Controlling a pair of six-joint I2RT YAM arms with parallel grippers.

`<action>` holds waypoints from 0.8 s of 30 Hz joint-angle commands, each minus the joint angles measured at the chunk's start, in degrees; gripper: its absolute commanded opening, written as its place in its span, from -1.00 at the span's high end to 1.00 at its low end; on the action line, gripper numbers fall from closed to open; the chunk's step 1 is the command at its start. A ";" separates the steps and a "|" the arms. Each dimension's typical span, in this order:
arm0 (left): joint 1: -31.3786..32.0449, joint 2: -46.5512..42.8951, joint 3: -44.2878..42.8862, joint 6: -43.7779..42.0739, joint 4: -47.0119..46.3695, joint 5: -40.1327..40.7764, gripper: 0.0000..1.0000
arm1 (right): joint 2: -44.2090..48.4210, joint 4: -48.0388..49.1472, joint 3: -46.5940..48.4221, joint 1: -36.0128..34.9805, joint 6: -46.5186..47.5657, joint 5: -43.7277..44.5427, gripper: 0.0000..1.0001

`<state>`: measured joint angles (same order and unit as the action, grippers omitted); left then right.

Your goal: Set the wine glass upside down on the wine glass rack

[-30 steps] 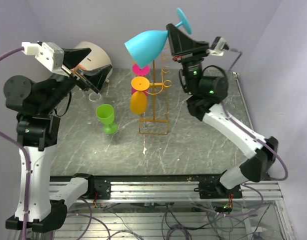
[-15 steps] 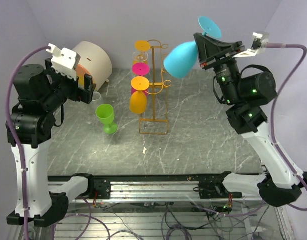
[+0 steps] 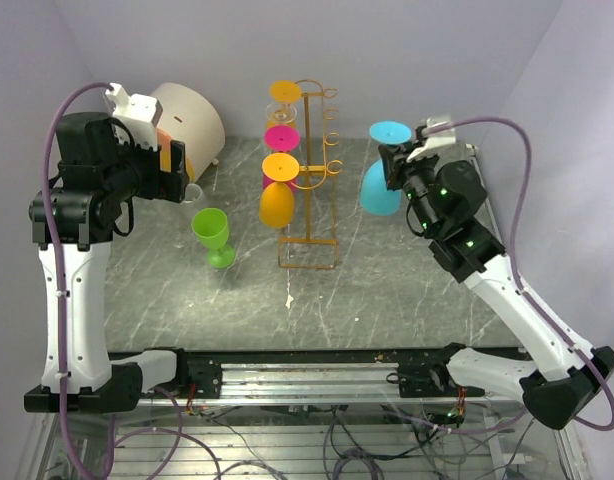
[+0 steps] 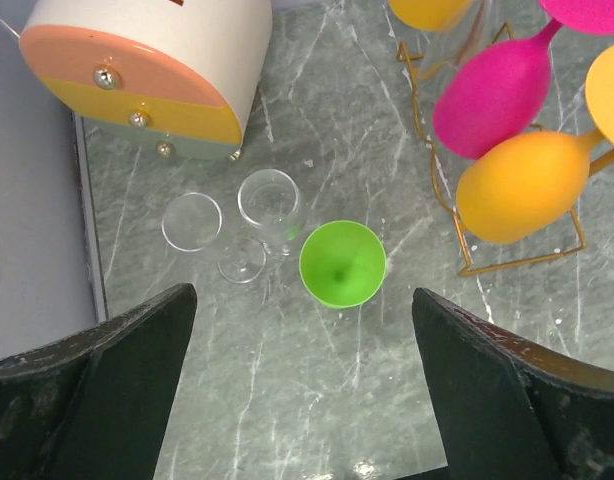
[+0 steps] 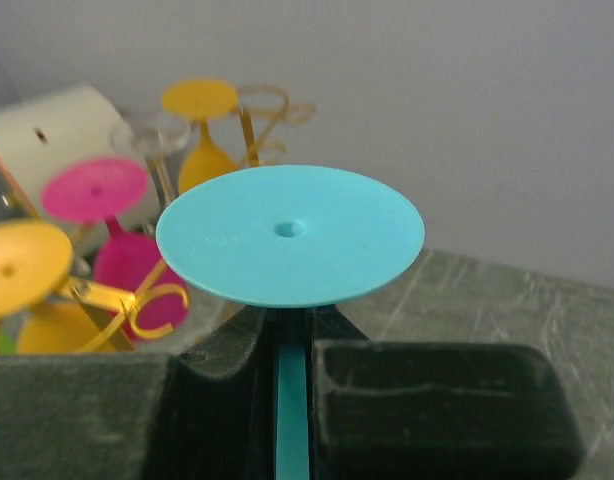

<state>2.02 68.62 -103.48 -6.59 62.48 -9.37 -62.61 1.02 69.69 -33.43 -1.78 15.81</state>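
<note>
The blue wine glass (image 3: 382, 185) hangs upside down, foot (image 3: 390, 132) on top, to the right of the wine glass rack (image 3: 314, 205) and apart from it. My right gripper (image 3: 397, 163) is shut on its stem. In the right wrist view the round blue foot (image 5: 290, 235) sits just above my right gripper (image 5: 290, 335), with the stem (image 5: 292, 410) pinched between the pads. The orange-yellow wire rack (image 5: 145, 300) carries yellow, pink and orange glasses on its left side. My left gripper (image 3: 173, 168) is open, high over the table's left; in its view the left gripper (image 4: 303, 296) holds nothing.
A green glass (image 3: 212, 232) stands upright left of the rack, seen from above as a green glass (image 4: 342, 263). Two clear glasses (image 4: 270, 200) stand beside it. A white round container (image 3: 190, 118) lies at the back left. The rack's base (image 4: 517, 262) lies right of the green glass.
My right arm swung right and came down, turning the blue glass from tilted high over the rack to upside down beside it. My left arm came down and drew back slightly.
</note>
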 commanded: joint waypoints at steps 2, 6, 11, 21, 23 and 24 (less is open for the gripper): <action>-0.88 1.53 -4.06 3.71 0.01 2.42 -0.99 | 0.39 6.82 -5.03 0.68 5.65 -4.87 1.00; -0.95 2.36 -0.67 2.31 -0.59 0.66 -0.99 | -1.26 9.34 -6.08 0.65 5.88 -11.27 1.00; -1.01 1.88 1.74 1.67 -0.86 -0.18 -0.99 | -3.44 11.00 -6.37 0.80 5.57 -17.65 1.00; -0.88 1.43 5.31 -2.43 -0.41 -8.37 -0.99 | -5.93 15.12 -10.38 3.86 8.73 -29.05 1.00; -0.89 1.63 5.52 -2.48 -0.42 -8.73 -1.00 | -6.35 14.27 -10.18 3.90 9.51 -30.72 1.00; -0.89 1.61 5.75 -2.42 -0.60 -8.69 -0.99 | -6.71 13.72 -9.88 3.93 9.78 -31.58 1.00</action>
<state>1.63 70.61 -98.02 -7.79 62.43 -14.83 -69.34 12.12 59.31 -29.93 5.58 -10.37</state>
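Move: The empty near right-hand ring of the rack is about 3 cm ahead of my right hand, 9 cm to its left and 13 cm below. The hanging orange glass is some 10 cm left of that ring, its middle 6 cm lower; the pink one hangs 6 cm beyond the orange. From my left hand the green glass is about 3 cm ahead, 5 cm right and 30 cm down, a clear glass 7 cm farther out and 5 cm left of it. Keeping the blue glass pinched upside down by its stem, my right hand sinks, swings left almost level, then sinks again towards the rack's near right ring: about 8 cm down and 6 cm left in all, turning some 20 degrees counter-clockwise. My left hand, open and empty, edges forward and up, then sinks about 4 cm towards the green glass, tipping down slightly. ##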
